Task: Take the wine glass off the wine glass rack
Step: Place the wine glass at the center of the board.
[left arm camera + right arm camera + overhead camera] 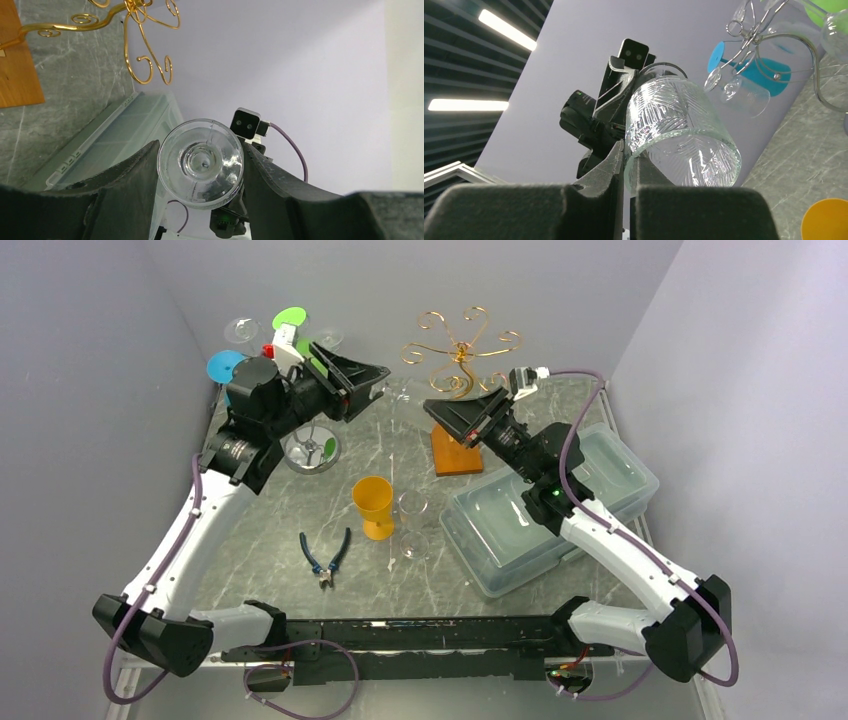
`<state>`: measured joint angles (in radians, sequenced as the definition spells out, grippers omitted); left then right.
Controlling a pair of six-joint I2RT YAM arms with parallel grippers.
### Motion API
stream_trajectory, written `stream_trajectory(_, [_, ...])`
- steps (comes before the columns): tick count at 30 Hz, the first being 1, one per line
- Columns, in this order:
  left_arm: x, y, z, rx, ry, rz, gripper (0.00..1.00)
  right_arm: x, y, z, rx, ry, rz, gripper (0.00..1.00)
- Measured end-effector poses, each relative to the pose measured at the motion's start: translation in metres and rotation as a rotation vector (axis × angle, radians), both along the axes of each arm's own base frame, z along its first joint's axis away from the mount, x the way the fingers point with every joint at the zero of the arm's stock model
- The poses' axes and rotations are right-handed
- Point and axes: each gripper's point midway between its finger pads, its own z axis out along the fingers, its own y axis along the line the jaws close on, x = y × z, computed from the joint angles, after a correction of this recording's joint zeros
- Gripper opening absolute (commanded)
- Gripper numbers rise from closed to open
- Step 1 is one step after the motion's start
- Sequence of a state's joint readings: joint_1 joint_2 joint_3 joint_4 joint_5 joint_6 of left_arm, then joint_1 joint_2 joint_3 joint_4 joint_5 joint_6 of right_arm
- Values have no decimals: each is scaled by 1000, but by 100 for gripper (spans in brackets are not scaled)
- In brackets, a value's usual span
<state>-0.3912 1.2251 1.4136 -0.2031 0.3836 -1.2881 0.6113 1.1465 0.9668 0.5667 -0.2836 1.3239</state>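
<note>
A clear patterned wine glass point(403, 392) hangs on its side in the air between my two grippers, above the back of the table. The left gripper point(201, 150) is closed on its round foot point(200, 162), one finger on each side. My right gripper point(628, 152) is shut on the rim of the bowl point(679, 130), pinching the glass wall. A silver wire wine glass rack point(769, 45) with coloured and clear glasses hanging from it stands behind the left gripper point(378, 378). The right gripper point(432, 405) faces it.
A gold wire rack point(460, 345) on a wooden base point(455, 455) stands at the back centre. A yellow cup point(374, 505), a clear glass point(412, 522) and blue-handled pliers point(325, 555) are mid-table. Clear plastic bins point(600, 465) lie under the right arm.
</note>
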Motion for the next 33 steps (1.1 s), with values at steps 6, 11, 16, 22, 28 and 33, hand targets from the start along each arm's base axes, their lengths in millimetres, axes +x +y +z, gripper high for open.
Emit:
stream_trajectory(6, [-8, 6, -4, 68, -35, 11, 99, -2, 3, 4, -64, -6, -2, 0])
stream_trajectory(11, [-20, 19, -11, 180, -76, 38, 99, 0, 3, -7, -183, 16, -25, 0])
stream_trajectory(16, [-29, 40, -8, 345, -133, 97, 100, -7, 3, -24, -320, 39, -20, 0])
stream_trajectory(22, [-41, 66, 12, 511, -229, 155, 100, -47, 18, -27, -494, 15, 91, 0])
stream_trajectory(28, [-48, 92, -3, 682, -205, 204, 99, -91, 35, -20, -650, -59, 217, 0])
stream_trajectory(33, [-50, 119, -19, 818, -129, 275, 100, -115, 60, -47, -838, -76, 310, 0])
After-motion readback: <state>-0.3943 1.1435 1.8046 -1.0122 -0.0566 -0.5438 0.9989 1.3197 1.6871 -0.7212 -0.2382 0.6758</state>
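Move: The clear wine glass is in both hands: the left still grips one end, its middle 4 cm to that hand's right, level with it, while the right already pinches the rim wall. From the right hand, the open board centre lies about 5 cm left and some 44 cm below; the standing clear glass is 1 cm back, 3 cm left, 37 cm down, the orange goblet 3 cm ahead, 11 cm left. The silver rack's middle is 19 cm ahead, 22 cm left and 29 cm below the left hand. The left fingers spread wide and let go of the foot end of the clear wine glass, and that hand backs off a little and then swings left, about 12 cm left and 5 cm back in all, rolling so its fingers tip downward. The right hand keeps its pinch on the rim wall, sinks a few centimetres almost in place, then draws the glass back towards the robot about 11 cm and 6 cm left, high above the board and the standing glasses, turning roughly 50 degrees so its left-pointing fingers swing from above level to below it. ##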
